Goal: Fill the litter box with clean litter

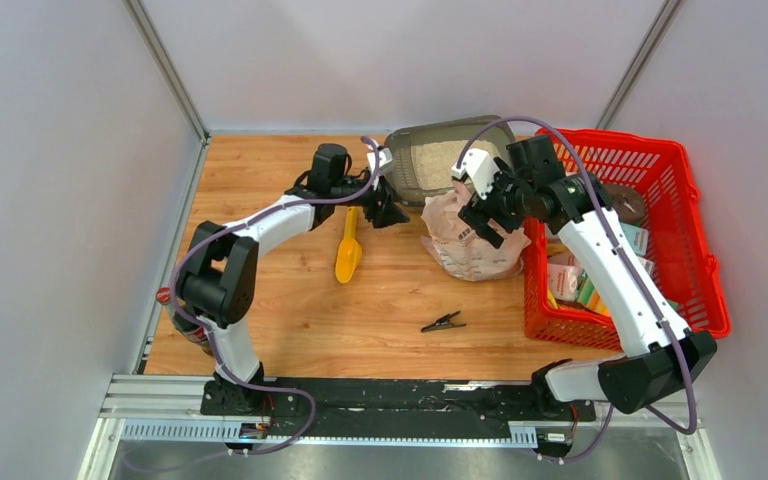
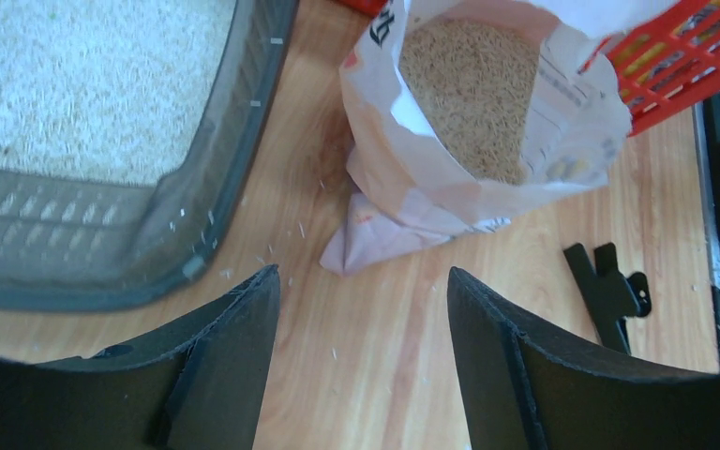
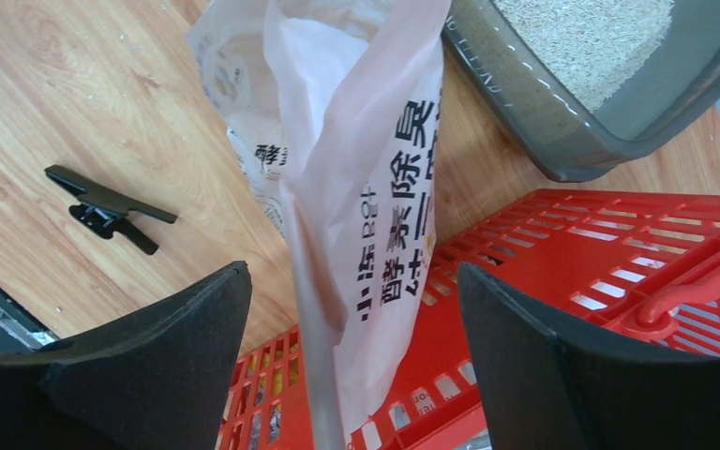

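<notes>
The litter box (image 1: 450, 127) sits at the back centre of the table, with pale clean litter (image 1: 438, 160) spread over its floor. Just in front of it stands an open paper litter bag (image 1: 472, 245), and the left wrist view shows more clean litter (image 2: 473, 94) inside it. My left gripper (image 1: 385, 205) hovers open over bare wood between the box wall (image 2: 75, 234) and the bag (image 2: 403, 216), holding nothing. My right gripper (image 3: 354, 272) is open above the bag's right side. The bag's raised top edge (image 3: 366, 187) stands between its fingers, which stay apart from it.
A yellow scoop (image 1: 348, 250) lies on the wood left of the bag. A black clip (image 1: 443, 322) lies nearer the front. A red mesh basket (image 1: 695, 215) with packages stands right of the bag, close to it. The wood beside the box is bare.
</notes>
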You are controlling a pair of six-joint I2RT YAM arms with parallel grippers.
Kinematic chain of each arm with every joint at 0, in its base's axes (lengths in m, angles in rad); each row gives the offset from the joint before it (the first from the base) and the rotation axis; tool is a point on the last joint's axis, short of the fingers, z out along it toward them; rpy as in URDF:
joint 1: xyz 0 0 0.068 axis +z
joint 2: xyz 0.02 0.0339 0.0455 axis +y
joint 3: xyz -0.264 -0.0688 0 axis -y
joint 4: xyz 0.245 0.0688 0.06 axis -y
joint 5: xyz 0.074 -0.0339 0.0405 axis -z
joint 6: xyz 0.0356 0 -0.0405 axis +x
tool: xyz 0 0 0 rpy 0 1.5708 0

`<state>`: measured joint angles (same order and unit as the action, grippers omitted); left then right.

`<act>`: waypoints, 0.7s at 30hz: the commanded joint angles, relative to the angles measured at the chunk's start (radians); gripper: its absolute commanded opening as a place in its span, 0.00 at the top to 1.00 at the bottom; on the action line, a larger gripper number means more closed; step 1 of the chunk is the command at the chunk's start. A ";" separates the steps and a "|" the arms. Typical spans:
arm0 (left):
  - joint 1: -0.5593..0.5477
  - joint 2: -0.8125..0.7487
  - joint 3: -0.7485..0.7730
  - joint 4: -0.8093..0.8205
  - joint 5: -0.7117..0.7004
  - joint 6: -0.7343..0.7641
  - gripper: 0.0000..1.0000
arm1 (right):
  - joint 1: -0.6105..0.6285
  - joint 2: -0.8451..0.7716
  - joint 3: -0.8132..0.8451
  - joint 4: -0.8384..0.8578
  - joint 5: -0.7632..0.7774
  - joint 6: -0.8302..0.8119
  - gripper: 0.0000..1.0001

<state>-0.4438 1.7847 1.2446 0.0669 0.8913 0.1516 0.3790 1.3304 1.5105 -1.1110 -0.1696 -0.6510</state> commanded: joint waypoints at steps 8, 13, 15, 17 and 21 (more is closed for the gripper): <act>-0.076 0.099 0.061 0.409 0.169 -0.211 0.26 | 0.006 0.027 0.065 -0.043 0.087 -0.010 0.28; -0.078 0.071 0.016 0.372 0.149 -0.181 0.26 | 0.006 0.049 0.073 -0.041 0.090 -0.016 0.34; -0.073 0.041 0.012 0.318 0.155 -0.153 0.25 | 0.006 0.055 0.077 -0.041 0.091 -0.016 0.35; -0.069 0.022 0.007 0.239 0.153 -0.071 0.25 | 0.006 0.053 0.074 -0.038 0.090 -0.016 0.36; -0.070 0.037 0.021 0.185 0.140 -0.012 0.26 | 0.008 0.055 0.068 -0.030 0.088 -0.013 0.37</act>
<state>-0.5159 1.8652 1.2545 0.2993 1.0122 0.0338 0.3794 1.3899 1.5455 -1.1549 -0.0937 -0.6556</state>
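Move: The litter bag's middle lies some 15 cm to the left hand's right, 5 cm nearer the base and about 10 cm below; the litter box is about 10 cm ahead and 11 cm right, 14 cm below. From the right hand the bag is about 3 cm left, level ahead and 16 cm below. The black clip sits 16 cm back and 9 cm left of that hand, and the red basket's middle 25 cm right of it, both well below. Rightward towards the open mouth of the litter bag, the left hand travels about 5 cm with a smaller drift back, rising 2 cm and then easing a little down and left again; its still-open fingers tip about 10 degrees towards level and swing slightly clockwise. The right hand settles about a centimetre right and down over the bag, closing its wide-open fingers by about a quarter around the raised paper flap, without a clear grip yet. ##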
